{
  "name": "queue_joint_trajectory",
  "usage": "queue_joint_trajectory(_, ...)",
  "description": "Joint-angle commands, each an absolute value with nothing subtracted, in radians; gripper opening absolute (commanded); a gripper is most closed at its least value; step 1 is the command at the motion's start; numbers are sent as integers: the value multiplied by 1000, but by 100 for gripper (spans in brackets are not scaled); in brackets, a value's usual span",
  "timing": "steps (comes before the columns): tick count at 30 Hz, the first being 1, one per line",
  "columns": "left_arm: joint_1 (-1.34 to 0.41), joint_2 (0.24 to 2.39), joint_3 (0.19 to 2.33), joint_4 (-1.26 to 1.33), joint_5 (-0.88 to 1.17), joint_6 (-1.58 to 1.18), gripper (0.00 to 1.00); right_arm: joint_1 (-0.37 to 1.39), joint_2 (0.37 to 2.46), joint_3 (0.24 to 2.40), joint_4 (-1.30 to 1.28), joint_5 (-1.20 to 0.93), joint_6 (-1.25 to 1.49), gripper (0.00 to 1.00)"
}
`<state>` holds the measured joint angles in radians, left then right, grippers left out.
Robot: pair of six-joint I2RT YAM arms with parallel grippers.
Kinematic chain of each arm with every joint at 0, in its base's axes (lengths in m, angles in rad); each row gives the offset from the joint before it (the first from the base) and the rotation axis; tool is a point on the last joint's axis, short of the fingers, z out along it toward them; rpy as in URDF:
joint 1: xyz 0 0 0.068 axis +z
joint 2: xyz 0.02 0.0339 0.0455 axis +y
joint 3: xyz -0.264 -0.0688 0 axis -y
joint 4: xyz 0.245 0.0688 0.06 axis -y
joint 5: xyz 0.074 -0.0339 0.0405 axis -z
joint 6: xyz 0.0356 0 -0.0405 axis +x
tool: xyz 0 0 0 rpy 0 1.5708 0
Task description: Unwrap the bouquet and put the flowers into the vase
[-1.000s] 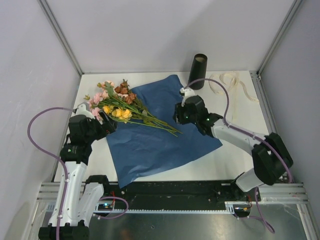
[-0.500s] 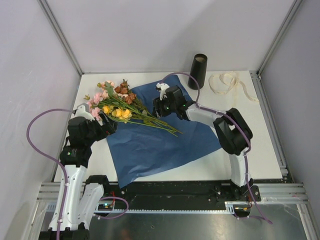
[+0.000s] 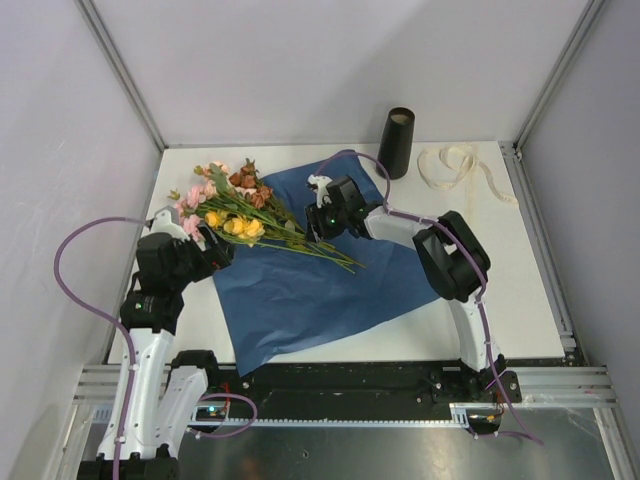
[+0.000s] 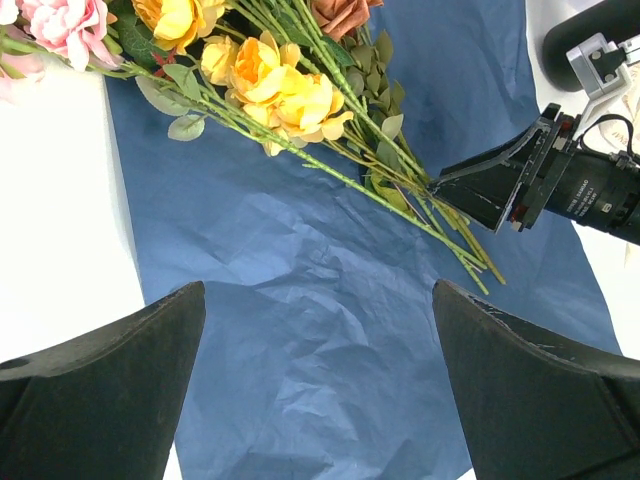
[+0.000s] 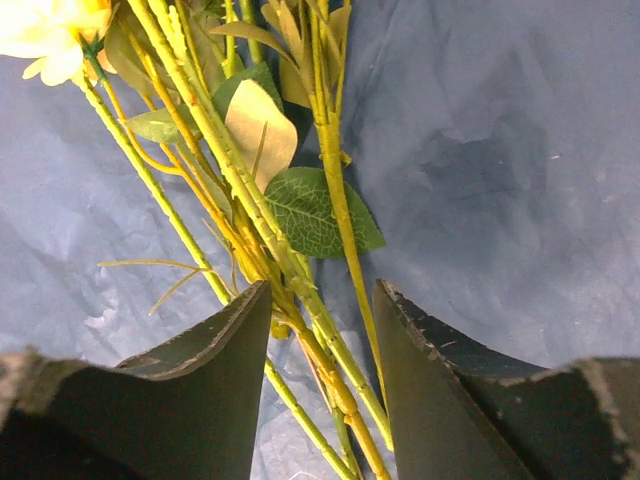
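Note:
The bouquet lies undone: the flowers [image 3: 235, 205] rest on the flat blue paper sheet [image 3: 310, 290], heads to the left and stems [image 3: 325, 252] pointing right. My right gripper [image 3: 318, 222] is down at the stems [image 5: 240, 180]. Its jaws stand part open astride several of them, and gaps show between the stems and its fingers [image 5: 215, 345]. My left gripper [image 3: 212, 250] hovers wide open by the paper's left edge, below the yellow roses [image 4: 270, 80], with only paper [image 4: 320, 330] between its fingers. The black vase [image 3: 396, 143] stands upright at the back, beyond the paper.
The cream ribbon [image 3: 460, 165] lies loose at the back right, beside the vase. White walls and metal frame posts close in the table on three sides. The right arm's cable [image 3: 365, 160] arcs over the paper's far corner.
My right arm has swung left from the paper's right side to the stems, and its jaws now straddle them. The left arm and the flowers have stayed put.

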<state>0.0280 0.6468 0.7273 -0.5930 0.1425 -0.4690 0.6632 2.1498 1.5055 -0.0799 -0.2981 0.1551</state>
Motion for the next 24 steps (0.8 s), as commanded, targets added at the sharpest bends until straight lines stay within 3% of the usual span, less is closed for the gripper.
queue_joint_trajectory(1,22,648,719,-573,146,-450,100,658,2174,1548,-94,-352,125,49)
queue_joint_trajectory(6,24,656,721,-574,144,-448,100,652,2174,1550,-78,-377,127,38)
queue_joint_trajectory(11,22,660,720,-573,143,-448,100,639,2191,1580,-81,-402,126,45)
queue_joint_trajectory(18,23,658,719,-574,139,-448,99,631,2235,1618,-98,-431,136,39)
queue_joint_trajectory(24,23,660,719,-574,137,-447,100,629,2165,1581,-44,-415,151,11)
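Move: The flower stems to be gripped lie almost directly under the right fingertips, some 2 cm below. From that hand the yellow roses are about 17 cm to the left and 2 cm farther out, the brown roses roughly 13 cm left and 11 cm ahead, and the vase about 17 cm right and 16 cm ahead, its middle some 7 cm higher. From the left hand that gripping spot lies about 14 cm ahead, 20 cm right and 17 cm below. The middle stems of the bouquet are gathered between the right fingertips, which narrow from about half open to nearly shut, with a brief slight reopening on the way. The hand itself stays low over the bundle, creeping only about 1 cm left and a touch forward while the wrist tilts some 5 degrees; by the end the tips pinch the stems. ##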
